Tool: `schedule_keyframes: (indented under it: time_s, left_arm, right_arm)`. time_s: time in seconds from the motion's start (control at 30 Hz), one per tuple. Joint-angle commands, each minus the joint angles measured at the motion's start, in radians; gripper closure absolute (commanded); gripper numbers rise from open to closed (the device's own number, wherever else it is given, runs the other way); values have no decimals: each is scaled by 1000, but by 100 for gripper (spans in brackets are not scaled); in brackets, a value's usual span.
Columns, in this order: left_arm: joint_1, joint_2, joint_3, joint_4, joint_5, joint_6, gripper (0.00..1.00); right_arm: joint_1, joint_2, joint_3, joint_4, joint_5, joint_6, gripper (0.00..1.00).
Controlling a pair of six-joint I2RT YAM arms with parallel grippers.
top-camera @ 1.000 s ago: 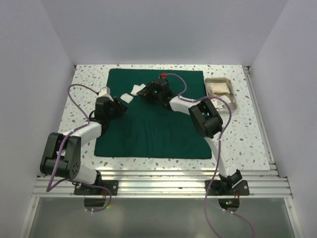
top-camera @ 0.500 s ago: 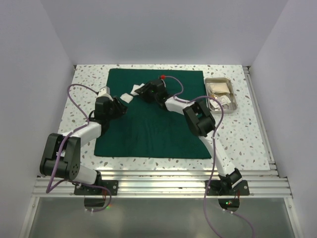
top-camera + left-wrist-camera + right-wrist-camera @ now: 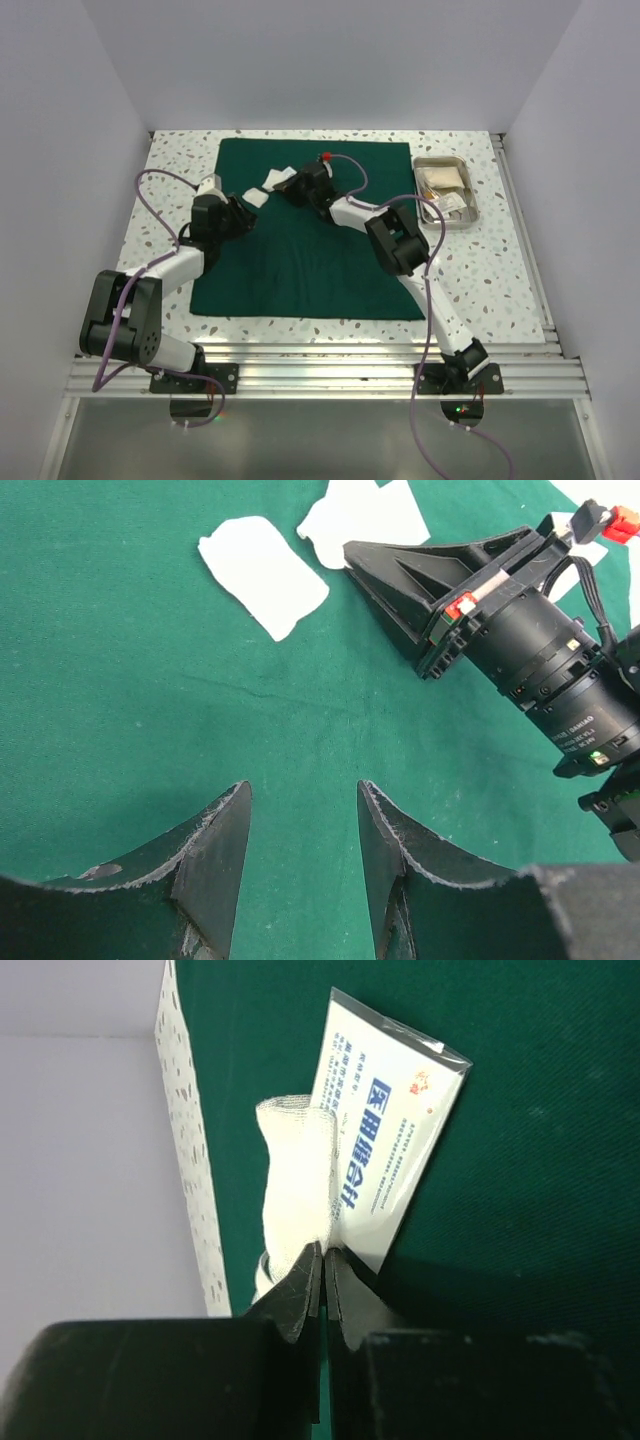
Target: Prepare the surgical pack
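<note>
The dark green cloth [image 3: 300,270] lies flat across the table. My right gripper [image 3: 324,1250] is low over its far left part, jaws shut on the near edge of a curled white gauze pad [image 3: 295,1170]. That pad lies against a white printed packet [image 3: 385,1130]. A second gauze pad [image 3: 262,574] lies flat on the cloth a little to the left. My left gripper [image 3: 303,800] hovers open over bare cloth, near that pad, with nothing between its fingers. The steel tray [image 3: 445,160] sits at the far right. Scissors and forceps are out of view.
The tray holds several pale packets [image 3: 446,182]. The right arm's forearm [image 3: 540,670] reaches across the cloth close in front of my left gripper. White walls close in the speckled table [image 3: 500,280] on three sides.
The right arm has swung left across the far part of the cloth, and its jaws have closed at the gauze pad. The left arm has not moved.
</note>
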Motion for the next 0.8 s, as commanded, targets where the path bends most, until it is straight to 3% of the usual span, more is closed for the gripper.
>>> schedule_keyframes:
  time_s: [0.0, 0.2, 0.33, 0.53, 0.77]
  left_arm:
    - [-3, -40, -11, 45, -10, 20, 50]
    - [-4, -54, -16, 45, -14, 23, 50]
    - [-12, -60, -13, 37, -19, 30, 50]
    - [-27, -54, -7, 35, -36, 35, 50]
    - [-44, -52, -2, 29, -39, 40, 50]
  right_arm:
    - [6, -117, -5, -9, 33, -114, 100]
    - [-5, -427, -282, 16, 79, -263, 100]
    - [-65, -579, -492, 39, 67, -258, 100]
    - [-235, -795, -769, 51, 41, -254, 100]
    - [-471, -961, -927, -13, -33, -313, 100]
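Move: The metal tray lies about 48 cm to the right of the right hand and 4 cm nearer the base, roughly level with the gauze already pinched in its fingers; a wrapped pad fills the tray's far half. The paper packet is some 6 cm to the hand's right, the remaining gauze 7 cm left and 3 cm back. From the left hand the tray is about 56 cm right, 12 cm ahead, 6 cm below. Shut on the gauze, the right hand lifts some 15 cm, then swings about 30 cm right towards the tray. ##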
